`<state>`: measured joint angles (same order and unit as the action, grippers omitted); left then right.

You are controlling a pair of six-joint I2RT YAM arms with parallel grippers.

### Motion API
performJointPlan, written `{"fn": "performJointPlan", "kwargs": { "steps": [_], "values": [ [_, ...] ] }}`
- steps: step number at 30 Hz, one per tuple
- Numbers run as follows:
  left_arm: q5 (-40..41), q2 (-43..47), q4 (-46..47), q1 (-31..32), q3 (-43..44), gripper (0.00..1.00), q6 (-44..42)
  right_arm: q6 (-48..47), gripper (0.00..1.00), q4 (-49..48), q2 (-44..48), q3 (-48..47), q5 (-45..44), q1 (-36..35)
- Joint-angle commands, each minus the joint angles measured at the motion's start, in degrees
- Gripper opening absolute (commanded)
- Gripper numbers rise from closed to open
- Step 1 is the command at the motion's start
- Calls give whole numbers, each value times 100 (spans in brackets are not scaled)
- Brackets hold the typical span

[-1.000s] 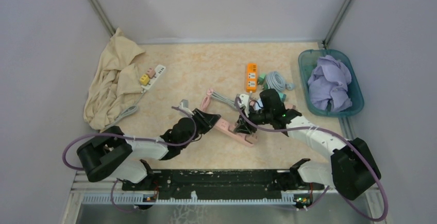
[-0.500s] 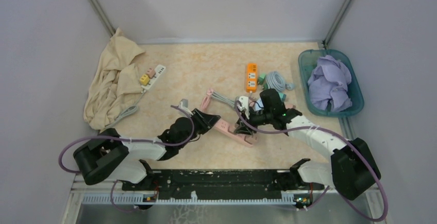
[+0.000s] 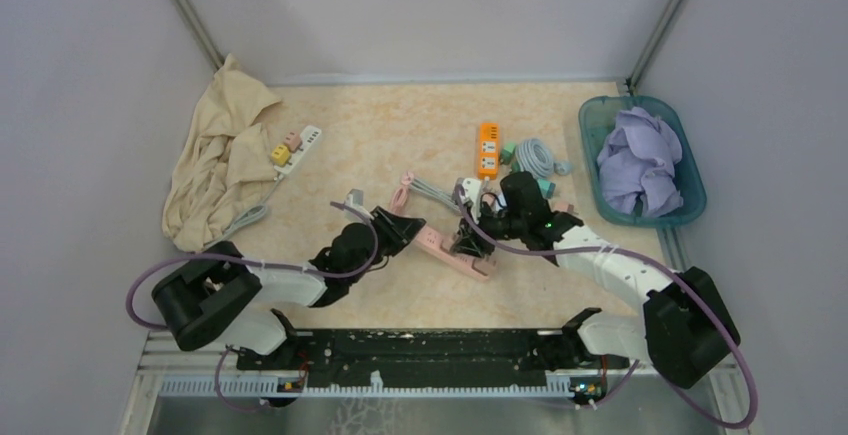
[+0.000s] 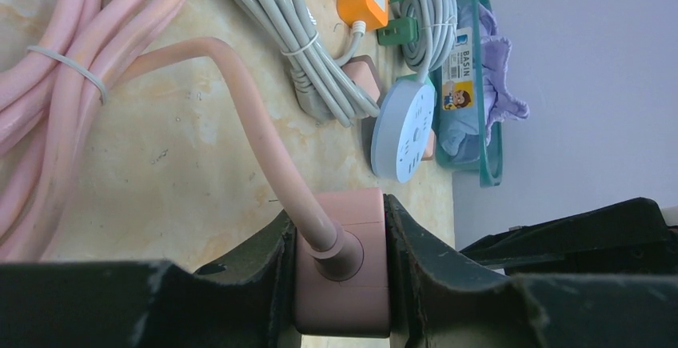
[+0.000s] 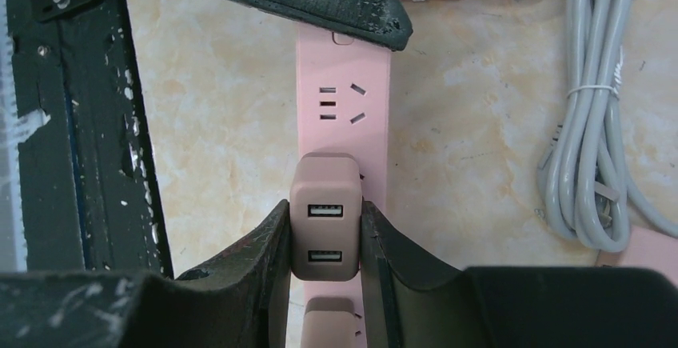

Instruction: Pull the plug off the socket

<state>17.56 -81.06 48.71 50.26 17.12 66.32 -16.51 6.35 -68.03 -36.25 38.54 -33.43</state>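
The socket is a pink power strip (image 3: 440, 246) held slantwise above the marble tabletop. My left gripper (image 3: 398, 227) is shut on its cord end (image 4: 342, 284), where the pink cord (image 4: 256, 124) leaves it. A dusty-pink plug with two USB ports (image 5: 325, 216) sits over the strip (image 5: 344, 100). My right gripper (image 3: 468, 240) is shut on its sides, fingers (image 5: 268, 252) pressed against both flanks. The plug's prongs are hidden, so I cannot tell whether it is seated. A second pink plug (image 5: 328, 324) shows just below it.
An orange power strip (image 3: 487, 149) and a coiled grey cable (image 3: 535, 158) lie behind the grippers. A teal basin (image 3: 690, 170) with purple cloth stands at the right. A beige cloth (image 3: 222, 160) and a white strip (image 3: 300, 143) lie at the left. Bundled pink cord (image 3: 402, 193) lies near the left gripper.
Both grippers and the pink strip between them have shifted slightly left and away from the arm bases. Both grips are unchanged.
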Motion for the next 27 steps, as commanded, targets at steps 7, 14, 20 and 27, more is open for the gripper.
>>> {"fn": "performJointPlan", "kwargs": {
  "steps": [7,14,20,27],
  "values": [
    [509,-448,-1131,-151,-224,0,-724,112,0,-150,386,-426,457,591],
    [461,-297,-1151,-179,-352,0,-767,-35,0,12,611,-500,781,946],
    [240,-145,-930,-175,-495,0,-908,554,0,-437,630,-403,189,1306],
    [-10,-69,-663,-178,-607,0,-1022,1743,0,-1457,581,-35,-1376,1409]
  ]
}}
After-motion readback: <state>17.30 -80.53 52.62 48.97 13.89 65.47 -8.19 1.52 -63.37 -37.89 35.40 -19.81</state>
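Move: Already pinched in the right fingers is the plug on the pink strip. The loose pink plug it is carried towards lies about 11 cm ahead of the right hand, 4 cm to its right and 4 cm lower. From the right hand, the blue disc is some 8 cm ahead and 12 cm right, and the strip's other plug 4 cm back and 4 cm right. From the left hand, which grips the strip's cord end, the loose plug is roughly 5 cm ahead and 15 cm right. Slowly at first, the right arm draws its plug forward and to the right, then lifts more steeply, about 5 cm in all, off the pink strip. It then speeds forward-right towards the loose pink plug, some 7 cm forward overall, turning about 20 degrees clockwise late on, fingers still closed. The left hand keeps its grip on the strip's cord end, easing slightly left. ##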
